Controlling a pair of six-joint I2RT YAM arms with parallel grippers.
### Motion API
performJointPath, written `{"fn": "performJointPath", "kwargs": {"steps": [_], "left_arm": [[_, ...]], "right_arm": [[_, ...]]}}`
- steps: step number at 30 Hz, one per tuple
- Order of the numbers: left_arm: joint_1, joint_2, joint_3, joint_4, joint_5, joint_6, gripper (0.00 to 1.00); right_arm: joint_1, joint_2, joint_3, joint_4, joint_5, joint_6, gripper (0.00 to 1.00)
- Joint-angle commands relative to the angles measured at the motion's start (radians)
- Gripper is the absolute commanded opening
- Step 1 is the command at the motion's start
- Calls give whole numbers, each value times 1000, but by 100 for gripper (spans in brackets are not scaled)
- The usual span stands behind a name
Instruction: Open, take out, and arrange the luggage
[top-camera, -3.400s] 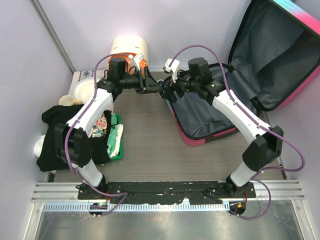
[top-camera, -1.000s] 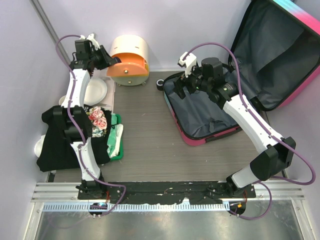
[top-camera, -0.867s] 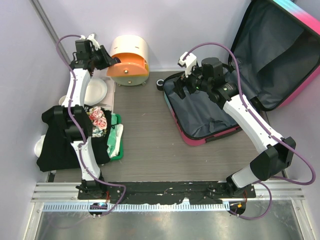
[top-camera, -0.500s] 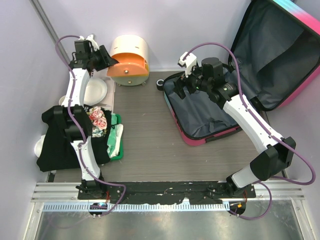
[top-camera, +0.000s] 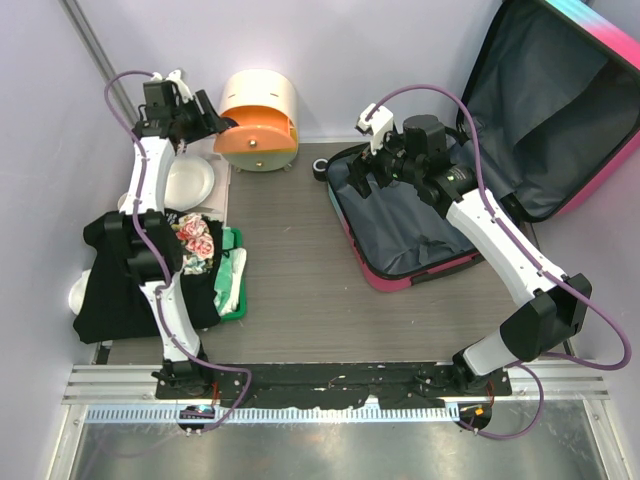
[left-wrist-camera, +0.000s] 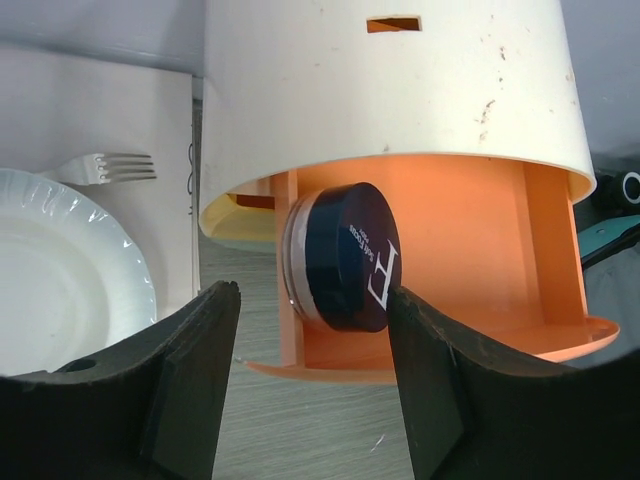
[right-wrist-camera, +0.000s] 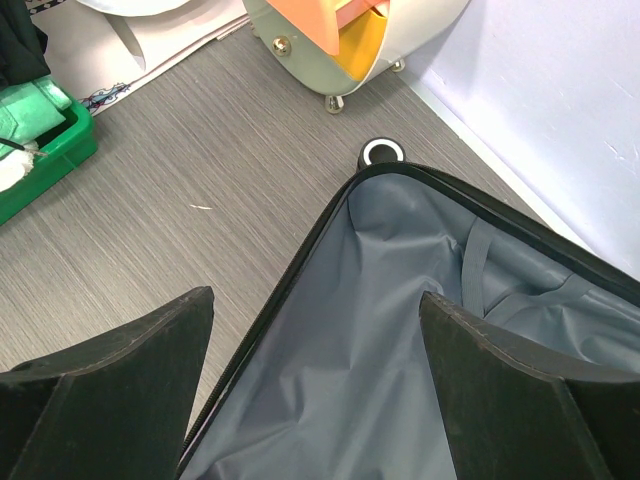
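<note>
The luggage (top-camera: 400, 225) lies open at the right, its dark grey lining bare and its pink-edged lid (top-camera: 540, 110) propped against the wall. My right gripper (top-camera: 362, 183) hangs open over the far-left rim of the luggage (right-wrist-camera: 400, 330), with nothing between its fingers (right-wrist-camera: 130, 380). My left gripper (top-camera: 222, 122) is at the round cream-and-orange drawer box (top-camera: 258, 120), jaws open. In the left wrist view a dark round jar (left-wrist-camera: 340, 258) stands on edge in the orange drawer (left-wrist-camera: 470, 260), just ahead of my left gripper (left-wrist-camera: 312, 292) and close to the right finger (left-wrist-camera: 430, 380).
A white paper plate (top-camera: 188, 183) and a fork (left-wrist-camera: 110, 165) lie left of the drawer box. A green tray (top-camera: 232, 285), a black garment (top-camera: 110, 270) and a floral item (top-camera: 197, 240) sit at the left edge. A small black ring (right-wrist-camera: 383, 152) lies by the luggage's far corner.
The left arm swung from the table's middle to the drawer box. In the last second its jaws were closing toward the jar, which stays in the drawer. The right arm has moved slightly.
</note>
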Motion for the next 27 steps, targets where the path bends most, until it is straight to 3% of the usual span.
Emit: {"fn": "performJointPath", "kwargs": {"steps": [1,6,10,13,14,17,27], "left_arm": [[38,-85,-29,98,50,-5,63],[58,-104,-48,183,98,-9,63],[64,-99,-34,191,23,22,58],[64,-87,-25,177,-3,69,46],[64,-81,-19,169,-25,80,38],[60,-58,7,137,-52,117,29],[29,-32,15,129,-76,174,18]], "right_arm": [[-4,-19,25,21,-6,-7,90],[-5,-19,19,19,-6,-13,90],[-4,-19,19,16,-5,-15,90],[-4,-18,17,15,-3,-18,90],[-4,-18,16,16,-3,-16,90],[-4,-16,14,16,-2,-20,90],[-4,-13,9,10,-2,-23,90]]}}
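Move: Just past the left fingertips lies the dark-blue jar, already let go in the open orange drawer: about 2 cm ahead, 3 cm right and 2 cm below the hand. The drawer's front edge is roughly 8 cm right, 3 cm back and 3 cm lower; the white plate sits some 10 cm left, 4 cm back and 18 cm below. From the idle right hand, the jar is about 17 cm ahead, 26 cm left and 8 cm lower. Backing off empty from the jar and the open drawer, the left hand slides left about 4.5 cm and rises some 2.5 cm early on, edging slightly forward. The fingertips tip up and the left side of the hand rolls up, each by under 10 degrees, while the fingers close from about two-thirds open to nearly shut on nothing. ##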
